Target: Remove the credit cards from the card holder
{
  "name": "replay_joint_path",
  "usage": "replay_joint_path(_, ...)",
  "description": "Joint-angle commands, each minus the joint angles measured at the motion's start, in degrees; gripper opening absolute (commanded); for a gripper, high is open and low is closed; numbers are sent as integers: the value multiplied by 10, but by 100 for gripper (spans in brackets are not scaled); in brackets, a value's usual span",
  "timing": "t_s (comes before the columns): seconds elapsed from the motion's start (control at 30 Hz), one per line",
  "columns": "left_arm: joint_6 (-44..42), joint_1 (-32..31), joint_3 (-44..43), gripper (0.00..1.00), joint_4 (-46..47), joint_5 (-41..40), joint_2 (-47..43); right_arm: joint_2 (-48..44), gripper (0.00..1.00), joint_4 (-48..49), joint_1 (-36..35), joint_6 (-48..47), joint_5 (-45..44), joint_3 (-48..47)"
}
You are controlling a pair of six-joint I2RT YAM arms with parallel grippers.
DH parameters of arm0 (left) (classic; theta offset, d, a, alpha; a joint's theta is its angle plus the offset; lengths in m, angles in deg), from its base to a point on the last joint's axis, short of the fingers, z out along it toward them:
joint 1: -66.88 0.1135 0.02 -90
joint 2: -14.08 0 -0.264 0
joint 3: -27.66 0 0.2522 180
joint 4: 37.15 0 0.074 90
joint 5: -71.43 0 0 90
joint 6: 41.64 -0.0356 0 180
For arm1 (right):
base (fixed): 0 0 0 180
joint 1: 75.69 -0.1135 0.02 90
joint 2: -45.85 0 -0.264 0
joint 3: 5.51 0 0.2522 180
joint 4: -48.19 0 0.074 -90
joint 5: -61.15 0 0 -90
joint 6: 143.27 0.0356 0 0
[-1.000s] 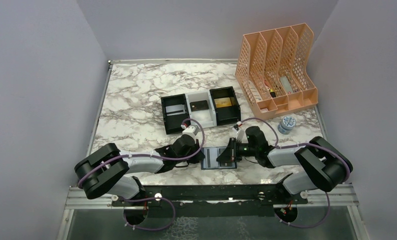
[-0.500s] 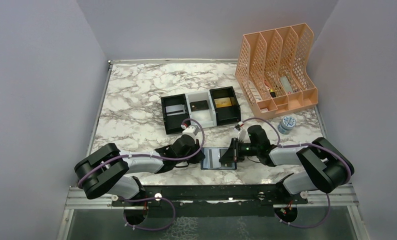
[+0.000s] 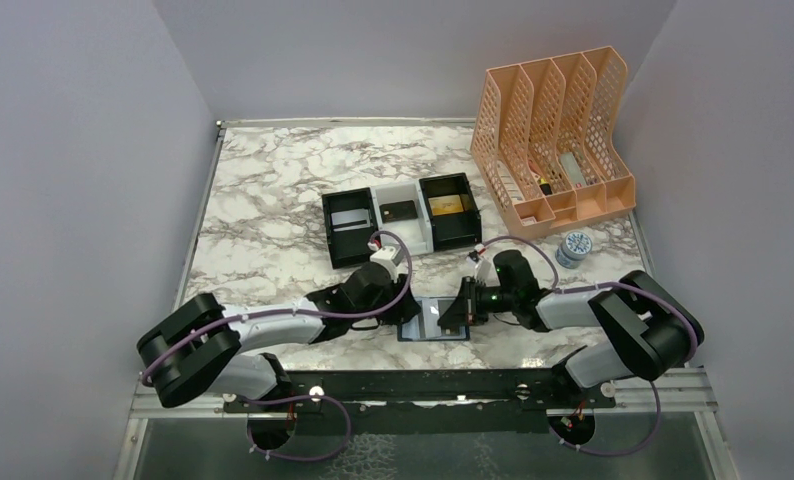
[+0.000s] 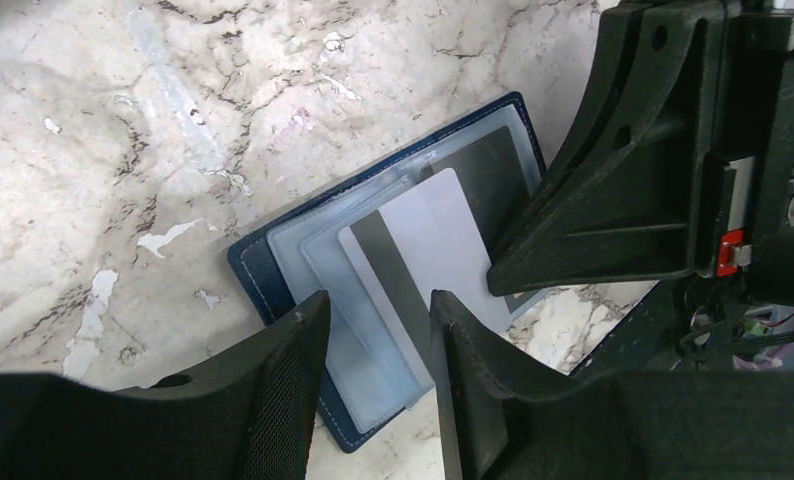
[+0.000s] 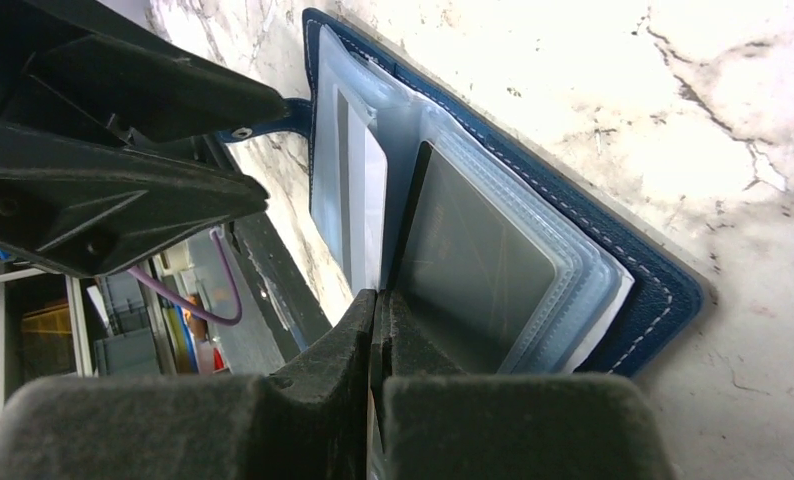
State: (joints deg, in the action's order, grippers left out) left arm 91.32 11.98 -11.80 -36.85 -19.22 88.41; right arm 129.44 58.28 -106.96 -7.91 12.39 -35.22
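Note:
The card holder [image 3: 431,322] lies open on the marble between both arms, navy cover [image 4: 256,271] down and pale pockets up. A silver-grey credit card [image 4: 435,238] with a dark stripe sticks partway out of a left-hand pocket. My left gripper [image 4: 373,335] is open, its fingers straddling the pocket's near end without touching the card. My right gripper [image 5: 374,312] is shut, its tips pressed down on the holder's middle fold beside a dark-filled pocket [image 5: 478,255]. Three more credit cards lie in the tray: silver [image 3: 350,221], dark [image 3: 398,211] and gold [image 3: 449,206].
The black-and-white three-compartment tray [image 3: 419,234] stands just beyond the holder. A peach file rack [image 3: 553,135] is at the back right, with a small round tin [image 3: 573,246] in front of it. The table's near edge and the arm rail [image 3: 423,385] lie close in front of the holder.
My left gripper has opened from shut and its wrist has lifted a little toward the tray. The right gripper still presses on the holder.

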Motion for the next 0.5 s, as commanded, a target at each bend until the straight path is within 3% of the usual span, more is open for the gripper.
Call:
replay_joint_path(0.0, -19, -8, -14, 44, 4, 33, 43, -1, 1, 0, 3, -4, -2, -16)
replay_joint_path(0.2, -40, -45, -38, 37, 21, 49, 102, -8, 1, -4, 4, -3, -1, -17)
replay_joint_path(0.47, 1, -47, -25, 22, -70, -55, 121, -59, 1, -67, 17, -30, -31, -15)
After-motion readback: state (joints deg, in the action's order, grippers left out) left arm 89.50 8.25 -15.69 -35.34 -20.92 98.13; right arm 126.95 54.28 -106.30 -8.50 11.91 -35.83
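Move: The white card with the dark stripe, half out of its clear pocket, lies about 5 cm to the right of my left hand, 1 cm ahead and 3 cm below. From my right hand, already shut at its right-hand edge, its middle is some 3 cm left and 1 cm ahead. The open card holder's middle is 6 cm right of my left hand, level with it fore and aft, and the dark card is 10 cm right and 1 cm ahead, both 4 cm below. I bring my left hand down about 2.5 cm and 2 cm to the right, easing slightly back, towards the white card's left edge, closing the nearly half-open fingers to about a quarter around that edge. My right hand stays almost in place and keeps its fingers shut on the card's right-hand edge. ##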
